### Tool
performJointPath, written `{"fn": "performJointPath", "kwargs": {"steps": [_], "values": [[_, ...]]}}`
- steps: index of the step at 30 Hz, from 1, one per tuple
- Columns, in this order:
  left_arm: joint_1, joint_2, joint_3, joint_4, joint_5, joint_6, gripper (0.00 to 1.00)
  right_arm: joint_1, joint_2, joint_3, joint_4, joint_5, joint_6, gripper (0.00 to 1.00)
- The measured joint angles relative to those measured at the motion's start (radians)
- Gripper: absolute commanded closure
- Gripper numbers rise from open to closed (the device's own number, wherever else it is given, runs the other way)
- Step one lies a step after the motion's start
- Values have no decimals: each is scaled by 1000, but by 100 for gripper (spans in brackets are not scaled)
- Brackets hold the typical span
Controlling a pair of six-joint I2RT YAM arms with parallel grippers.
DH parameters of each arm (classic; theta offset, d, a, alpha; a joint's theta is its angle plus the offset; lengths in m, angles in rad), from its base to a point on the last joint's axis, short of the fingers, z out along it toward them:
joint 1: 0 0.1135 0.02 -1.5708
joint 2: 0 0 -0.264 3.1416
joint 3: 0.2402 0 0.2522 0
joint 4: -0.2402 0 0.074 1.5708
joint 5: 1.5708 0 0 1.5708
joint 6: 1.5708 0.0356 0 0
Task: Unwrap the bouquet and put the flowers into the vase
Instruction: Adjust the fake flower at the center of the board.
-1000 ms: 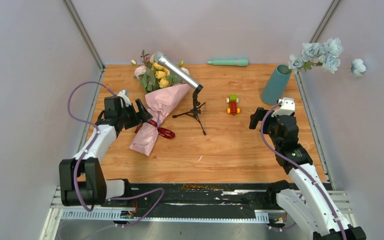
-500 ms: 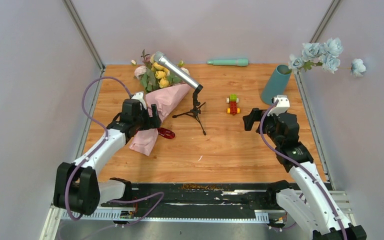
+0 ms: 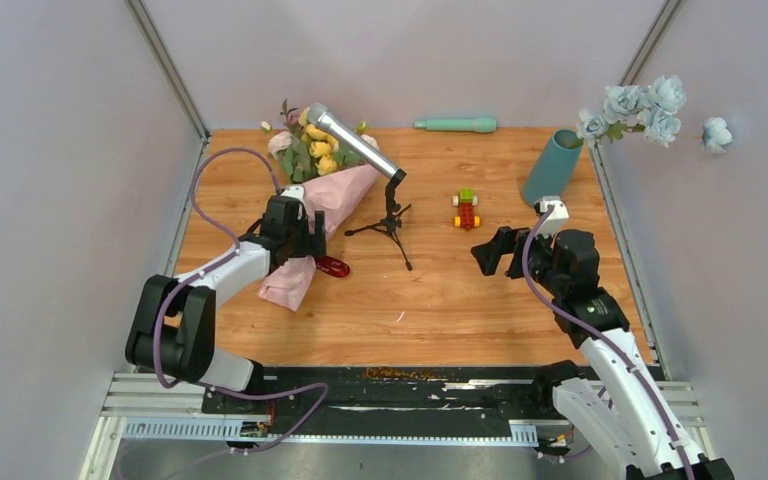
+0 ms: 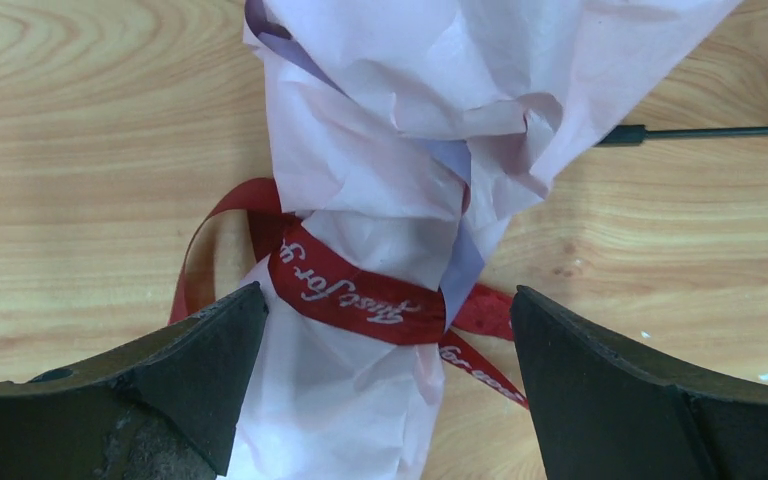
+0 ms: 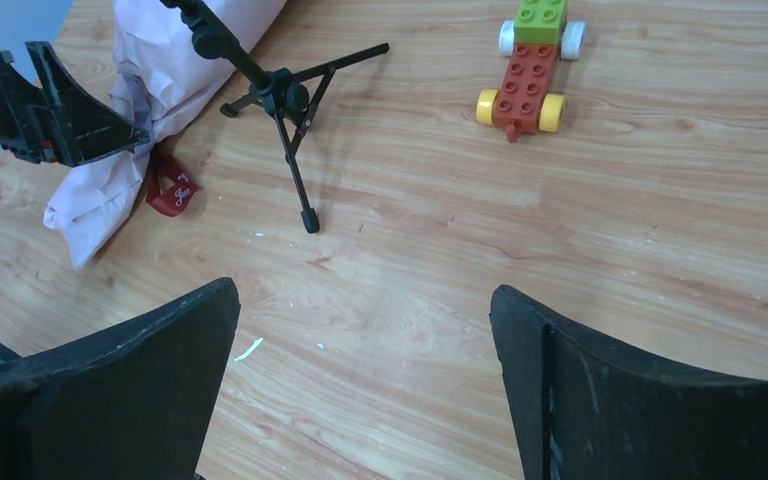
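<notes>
The bouquet (image 3: 328, 203) lies on the table's left, its pink-lilac wrap (image 4: 380, 130) tied with a dark red ribbon (image 4: 360, 295). The flowers (image 3: 312, 150), pink, yellow and cream, stick out at the far end. My left gripper (image 3: 303, 234) hangs open over the tied neck, one finger on each side of the wrap (image 4: 388, 300), gripping nothing. The teal vase (image 3: 552, 168) stands at the back right. My right gripper (image 3: 490, 252) is open over bare wood (image 5: 365, 295), left of and nearer than the vase. The bouquet's tail (image 5: 110, 190) shows in the right wrist view.
A silver microphone (image 3: 355, 142) on a black tripod (image 5: 280, 100) stands just right of the bouquet. A toy brick car (image 3: 467, 209) sits between the tripod and the vase. A mint-green rod (image 3: 455, 125) lies at the back edge. Pale blue flowers (image 3: 640, 108) stand in the vase.
My left arm has swung right from beside the bouquet to over its ribboned neck, its jaws opening slightly wider. The right gripper has moved left toward the table's middle.
</notes>
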Motion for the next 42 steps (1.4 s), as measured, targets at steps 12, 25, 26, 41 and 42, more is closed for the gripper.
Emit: {"fn": "performJointPath", "kwargs": {"steps": [12,25,26,41,42], "values": [[-52,72,44,1,-129,133,0,0,32,0,-38,-8,-5,1],[-52,177,133,-42,-131,171,0,0,53,0,-41,-8,-13,2],[-52,188,141,-44,-131,171,1,0,53,0,-41,-8,-13,2],[-52,238,180,-90,-123,134,33,0,48,0,-42,-5,-16,2],[-52,240,180,-90,-122,132,35,0,47,0,-42,-5,-16,2]]}}
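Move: The wrapped bouquet's ribbon-tied neck lies about 2 cm ahead of the left hand and 4 cm below it, between the open fingers. The ribbon tail is roughly 5 cm to that hand's right and 1 cm back, 6 cm below; the flower heads are some 20 cm ahead and 2 cm right, and the tripod about 18 cm right and 5 cm ahead. From the right hand, the neck lies about 40 cm left, 6 cm ahead and 17 cm below. Down and forward in two short stages, about 3 cm lower and 2 cm farther out, the left hand settles over the bouquet's neck, rolling its left side up some 15 degrees, mostly in the first stage. The wide-open fingers straddle the neck and only near the end start closing, by about a quarter, until their tips come right up to the wrap on both sides. The empty right hand sinks about 2 cm, then waits. ##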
